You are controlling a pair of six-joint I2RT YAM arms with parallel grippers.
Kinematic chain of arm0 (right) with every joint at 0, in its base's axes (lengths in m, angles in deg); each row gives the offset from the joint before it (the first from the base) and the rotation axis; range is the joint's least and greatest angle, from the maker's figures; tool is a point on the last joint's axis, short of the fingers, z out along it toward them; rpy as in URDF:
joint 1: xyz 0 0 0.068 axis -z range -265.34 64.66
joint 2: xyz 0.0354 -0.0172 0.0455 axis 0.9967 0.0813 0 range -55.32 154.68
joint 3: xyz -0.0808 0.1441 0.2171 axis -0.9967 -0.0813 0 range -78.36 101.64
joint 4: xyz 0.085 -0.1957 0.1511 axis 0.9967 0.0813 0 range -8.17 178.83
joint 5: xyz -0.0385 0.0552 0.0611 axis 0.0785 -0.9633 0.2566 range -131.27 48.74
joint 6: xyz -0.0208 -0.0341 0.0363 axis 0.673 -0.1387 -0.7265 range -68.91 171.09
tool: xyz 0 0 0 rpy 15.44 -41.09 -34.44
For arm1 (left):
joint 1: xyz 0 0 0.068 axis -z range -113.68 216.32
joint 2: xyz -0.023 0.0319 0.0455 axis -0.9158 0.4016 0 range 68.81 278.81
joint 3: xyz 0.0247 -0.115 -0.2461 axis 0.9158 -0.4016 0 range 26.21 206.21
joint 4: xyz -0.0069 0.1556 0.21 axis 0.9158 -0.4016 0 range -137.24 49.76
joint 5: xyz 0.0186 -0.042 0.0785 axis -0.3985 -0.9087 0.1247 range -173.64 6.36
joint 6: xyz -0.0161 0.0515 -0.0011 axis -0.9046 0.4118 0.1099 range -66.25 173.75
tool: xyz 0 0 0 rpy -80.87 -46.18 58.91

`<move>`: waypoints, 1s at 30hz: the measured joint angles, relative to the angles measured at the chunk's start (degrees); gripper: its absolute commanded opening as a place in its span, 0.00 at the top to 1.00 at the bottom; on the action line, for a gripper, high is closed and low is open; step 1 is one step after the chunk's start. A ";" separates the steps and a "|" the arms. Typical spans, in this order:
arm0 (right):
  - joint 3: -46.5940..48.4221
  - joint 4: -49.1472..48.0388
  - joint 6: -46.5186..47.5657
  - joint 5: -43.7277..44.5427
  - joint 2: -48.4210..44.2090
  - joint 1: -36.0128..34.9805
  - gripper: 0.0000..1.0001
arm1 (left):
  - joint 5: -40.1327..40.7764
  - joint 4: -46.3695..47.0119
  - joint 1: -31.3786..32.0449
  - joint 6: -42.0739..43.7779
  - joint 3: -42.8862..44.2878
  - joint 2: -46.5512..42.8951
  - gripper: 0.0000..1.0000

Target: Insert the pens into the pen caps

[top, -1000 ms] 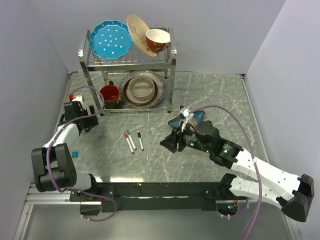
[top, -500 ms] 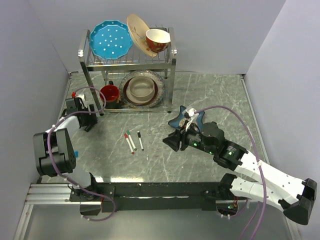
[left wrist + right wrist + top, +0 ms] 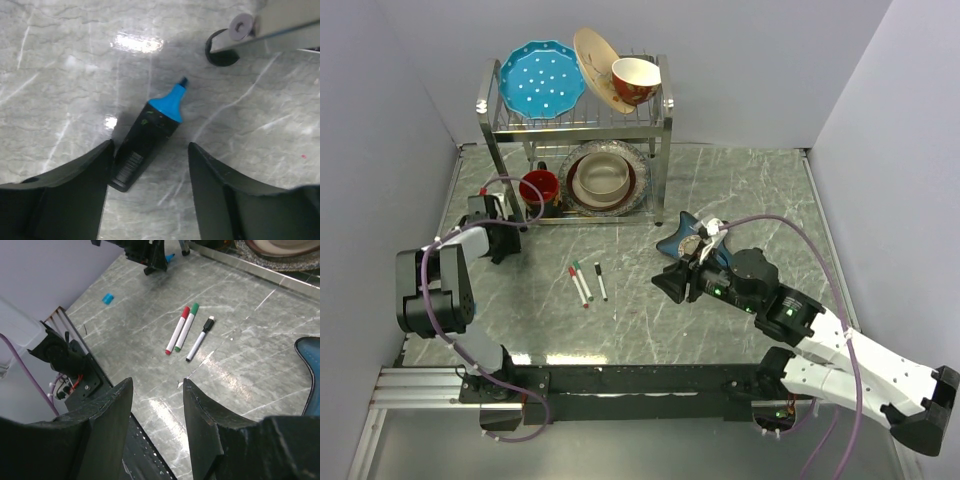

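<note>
A short dark marker with a blue end (image 3: 150, 132) lies on the marble table beside a rack foot. My left gripper (image 3: 151, 150) is open around the marker's rear end; the left finger (image 3: 75, 190) sits right beside it and the right finger stands clear. From above, the left gripper (image 3: 505, 243) is low at the table's left. Three slim white pens lie side by side mid-table, with red (image 3: 579, 287), green (image 3: 583, 279) and black (image 3: 600, 282) ends. A small blue cap (image 3: 107, 298) lies near the left edge. My right gripper (image 3: 670, 283) hovers open and empty to the right of the pens.
A metal dish rack (image 3: 488, 130) with plates and bowls stands at the back, a red mug (image 3: 539, 186) under it. One rack foot (image 3: 222, 50) is close to the marker. A blue star-shaped object (image 3: 685, 228) lies behind the right gripper. Walls close in on both sides.
The left gripper has moved right, towards the rack foot, and its jaws have narrowed around the marker. The right arm has drifted slightly right and nearer, its jaws unchanged.
</note>
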State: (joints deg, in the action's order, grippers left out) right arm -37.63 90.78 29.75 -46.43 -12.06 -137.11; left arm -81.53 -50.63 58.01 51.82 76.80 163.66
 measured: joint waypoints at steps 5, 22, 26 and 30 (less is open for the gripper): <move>0.00 0.87 0.04 0.52 -2.03 0.00 0.48 | 1.86 -0.31 1.75 -0.96 0.02 0.00 0.48; 0.00 5.92 -0.22 2.03 -9.14 0.00 0.47 | 5.79 -3.10 4.13 -4.81 -2.58 -3.48 0.99; 0.04 6.47 -0.76 2.16 -9.46 0.00 0.44 | 5.29 -5.73 5.46 -6.58 -4.48 -9.62 0.99; 0.11 6.54 -1.57 2.16 -9.55 0.00 0.44 | 5.16 -6.05 5.44 -9.66 -4.48 -16.87 0.99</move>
State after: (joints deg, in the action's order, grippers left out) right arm -37.52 97.32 28.18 -44.27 -21.61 -137.11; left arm -76.37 -56.69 63.45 42.16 72.32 146.78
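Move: The blue pen, uncapped, already lies between the open left fingers, its middle about 1 cm ahead of and 1 cm below the hand. From the left hand the rack's foot is some 6 cm ahead and 5 cm to the right, the blue cap about 16 cm back and 6 cm left, and the red-capped pen roughly 10 cm back and 20 cm right. From the right hand the blue pen is about 20 cm ahead, 40 cm left and 24 cm below. The left hand stays low, easing about 1 cm to the right while its fingers close from well open and pinch the rear half of the blue pen's black body; it then draws back and a little right by some 3 cm and lifts about 6 cm away from the table, the fingers keeping their hold as the wrist tips up slightly. Meanwhile the open, empty right hand backs off about 3 cm to its right and 2 cm up, away from the blue pen, also drawing back a little. ##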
